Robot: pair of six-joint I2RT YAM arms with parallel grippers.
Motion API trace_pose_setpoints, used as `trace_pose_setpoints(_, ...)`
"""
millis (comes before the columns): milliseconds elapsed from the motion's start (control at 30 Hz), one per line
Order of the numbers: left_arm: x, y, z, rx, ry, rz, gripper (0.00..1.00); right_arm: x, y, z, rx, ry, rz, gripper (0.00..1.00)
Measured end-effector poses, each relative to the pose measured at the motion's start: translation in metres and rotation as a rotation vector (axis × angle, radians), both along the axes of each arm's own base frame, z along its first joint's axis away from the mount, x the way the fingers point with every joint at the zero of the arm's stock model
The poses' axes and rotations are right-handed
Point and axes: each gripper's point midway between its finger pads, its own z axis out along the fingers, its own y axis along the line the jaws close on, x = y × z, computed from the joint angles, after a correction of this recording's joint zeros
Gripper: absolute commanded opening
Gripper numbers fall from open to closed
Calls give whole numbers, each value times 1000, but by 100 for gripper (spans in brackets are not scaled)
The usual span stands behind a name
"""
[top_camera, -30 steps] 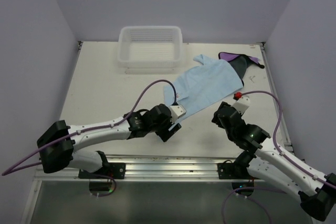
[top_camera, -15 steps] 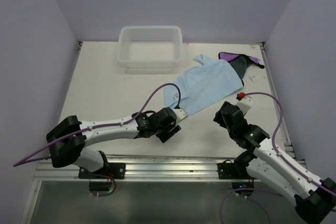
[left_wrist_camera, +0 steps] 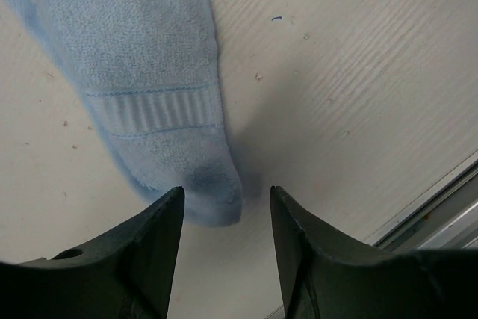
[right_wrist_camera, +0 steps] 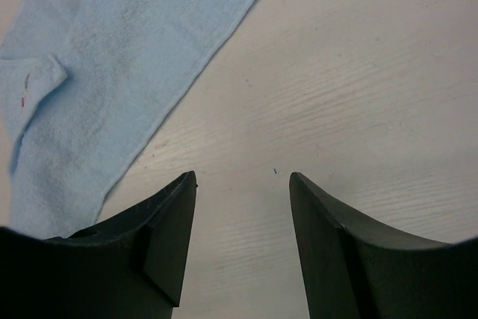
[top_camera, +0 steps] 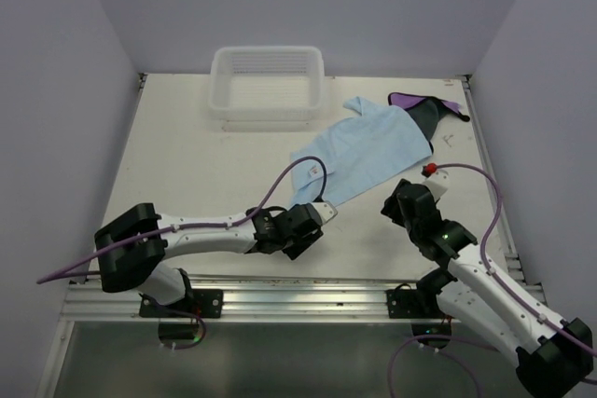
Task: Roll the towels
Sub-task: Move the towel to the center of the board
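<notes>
The light blue towel lies spread flat right of the table's middle. Its near corner pokes between the fingertips of my left gripper, closer to the left finger. The jaws stand apart and do not pinch the corner. In the top view my left gripper sits low at that corner. The purple towel, dark side partly up, lies crumpled at the back right, partly under the blue towel. My right gripper is open over bare table, with the blue towel's edge to its left. It sits near the towel's right side.
A white basket stands at the back of the table, left of the towels. Purple cables loop over both arms. A metal rail runs along the near edge, and lilac walls close in both sides and the back.
My left arm has slid nearer and lower along the blue towel's edge to its near corner. Its jaws have narrowed. The right arm has barely shifted.
</notes>
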Motion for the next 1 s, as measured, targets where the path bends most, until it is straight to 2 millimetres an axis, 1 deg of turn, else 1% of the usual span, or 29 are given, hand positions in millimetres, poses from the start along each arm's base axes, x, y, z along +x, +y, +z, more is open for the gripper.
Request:
trace_pose_setpoints(133,-1,8,-8,14,1,34,46,1,-2,-5,3,7,-1,58)
trace_pose_setpoints(167,-1,9,-10,16,3,40,41,1,-3,-6,3,8,-2,58)
trace_pose_setpoints(200,-1,9,-11,16,5,46,39,1,-3,-7,5,9,-2,58)
trace_pose_setpoints(267,-1,8,-15,18,9,51,33,1,-3,-9,10,15,1,58)
trace_pose_setpoints(400,-2,6,-25,27,21,50,26,2,-4,-10,12,20,0,58)
trace_pose_setpoints(433,-2,5,-28,30,26,51,15,2,-4,-11,14,21,1,59)
trace_pose_setpoints(467,-2,4,-29,28,29,57,6,2,-4,-11,17,22,1,59)
trace_pose_setpoints(500,-2,2,-29,17,29,59,0,2,-4,-11,19,22,2,59)
trace_pose_setpoints(700,1,3,-27,11,16,86,0,3,-4,-10,22,22,2,59)
trace_pose_setpoints(767,5,4,-20,-1,-9,113,0,3,-4,-10,24,22,4,59)
trace_pose_setpoints(833,11,7,-6,-24,-48,143,0,3,-4,-11,26,23,5,60)
trace_pose_setpoints(933,26,13,33,-82,-150,220,0,3,-4,-10,28,23,4,60)
trace_pose_setpoints(967,33,15,50,-104,-190,255,0,2,-4,-10,28,24,6,60)
trace_pose_setpoints(1000,40,17,68,-127,-236,293,0,2,-3,-10,29,25,7,57)
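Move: The left hand hangs open almost over the blue towel's near end, which is about 3 cm below it and about 1 cm ahead. The towel's label fold lies roughly 17 cm ahead and 4 cm to the right, and the board's near edge some 7 cm back, level sideways. From the right hand the near end is about 24 cm to the left, 7 cm back and 9 cm below. Down first, about 3 cm nearly straight, the left hand sinks while its half-open fingers shut on the towel's near end and pinch it. After a brief pause it lifts ever faster, nearly 10 cm up and about 4 cm forward over the board, the wrist turning counter-clockwise and the fingertips tilting forward. ##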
